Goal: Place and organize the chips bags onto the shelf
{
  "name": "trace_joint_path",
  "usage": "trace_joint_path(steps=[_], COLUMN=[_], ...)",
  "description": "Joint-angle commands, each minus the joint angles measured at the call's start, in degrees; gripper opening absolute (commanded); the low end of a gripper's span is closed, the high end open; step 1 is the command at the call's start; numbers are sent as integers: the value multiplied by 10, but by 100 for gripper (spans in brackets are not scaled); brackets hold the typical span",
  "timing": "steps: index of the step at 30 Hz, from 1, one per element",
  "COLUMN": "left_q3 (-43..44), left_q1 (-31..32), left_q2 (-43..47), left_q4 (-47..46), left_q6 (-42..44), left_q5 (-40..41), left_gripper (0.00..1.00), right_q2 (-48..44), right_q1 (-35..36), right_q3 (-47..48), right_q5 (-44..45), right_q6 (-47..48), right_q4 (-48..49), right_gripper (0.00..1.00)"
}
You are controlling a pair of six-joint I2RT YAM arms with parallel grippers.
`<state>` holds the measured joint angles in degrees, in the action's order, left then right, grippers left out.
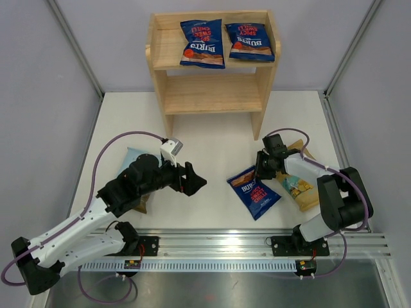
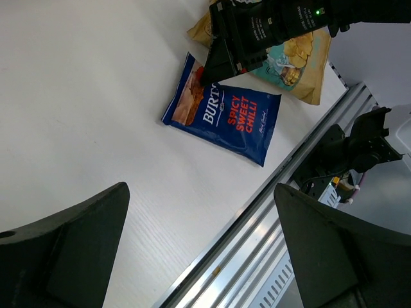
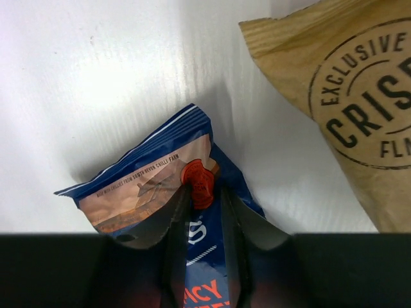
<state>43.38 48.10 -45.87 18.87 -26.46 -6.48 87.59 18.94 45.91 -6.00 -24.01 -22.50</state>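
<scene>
Two dark blue chips bags (image 1: 203,43) (image 1: 251,41) lie side by side on the top tier of the wooden shelf (image 1: 212,96). A third dark blue bag (image 1: 255,192) (image 2: 225,119) (image 3: 144,183) lies on the table at the front right. My right gripper (image 1: 258,173) (image 3: 205,192) pinches a fold at its upper end, the jaws close together. A tan-yellow bag (image 1: 300,187) (image 3: 340,96) lies just to the right, partly under the right arm. A pale blue bag (image 1: 133,157) peeks out from under the left arm. My left gripper (image 1: 196,181) (image 2: 200,189) hovers open above the table, holding nothing.
The lower shelf tier (image 1: 215,95) holds nothing. An aluminium rail (image 1: 218,244) (image 2: 257,218) runs along the table's near edge. Grey walls close in the left, right and back. A purple cable (image 1: 122,138) loops over the left arm.
</scene>
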Motion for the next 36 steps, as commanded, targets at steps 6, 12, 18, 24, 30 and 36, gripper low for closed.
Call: trace_joint_path(steps=[6,12,18,24,30,36], left_q3=[13,-18,-58,-115,-171,-202], left_q1=[0,0,0,0,1,2], left_q2=[12,3,-2,-33,-59,-94], left_q4=[-8,-51,-114,-211,-382,-553], left_q6=[13,-7,-31,-39,-68,-111], left_q5=[3,37,62,79,4,-46], left_gripper=[99,99,99,99,99,99], right_q2=[-61,-110,-161,-205,-281,-343], right_q1=[-3,-3,-3,-3,-3,-2], right_q3=[-47,-50,-53,-29,-42,-71], right_q5=[-66,-81,-109,-129,-140,-140], right_q6=[-74,-124,-170,-183,-276,-419], right_q4=[82,120,156,150,206,296], right_gripper=[3,0,0,0,0,0])
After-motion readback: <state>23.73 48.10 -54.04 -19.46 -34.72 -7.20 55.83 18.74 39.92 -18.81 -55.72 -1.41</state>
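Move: The blue Spicy Sweet Chilli bag lies flat under the right hand, with the half-closed fingers already at its far right corner. Its middle is about 6 cm back and 1 cm to the left of that hand, and about 1 cm below it. The gold bag's middle lies about 15 cm to the right and 1 cm ahead, while the shelf's right foot stands some 15 cm ahead and 1 cm left. From the left hand the blue bag lies about 20 cm to the right, 5 cm ahead and 21 cm below. The blue bag's far right corner is pinched as the right fingers finish closing while easing left. The hand then carries the bag up about 21 cm, drifting some 6 cm left overall, and the wrist swings roughly 50 degrees so the fingers come to point left and forward. The left hand, open and empty, sinks about 6 cm, then edges right towards the bag and slightly up. ##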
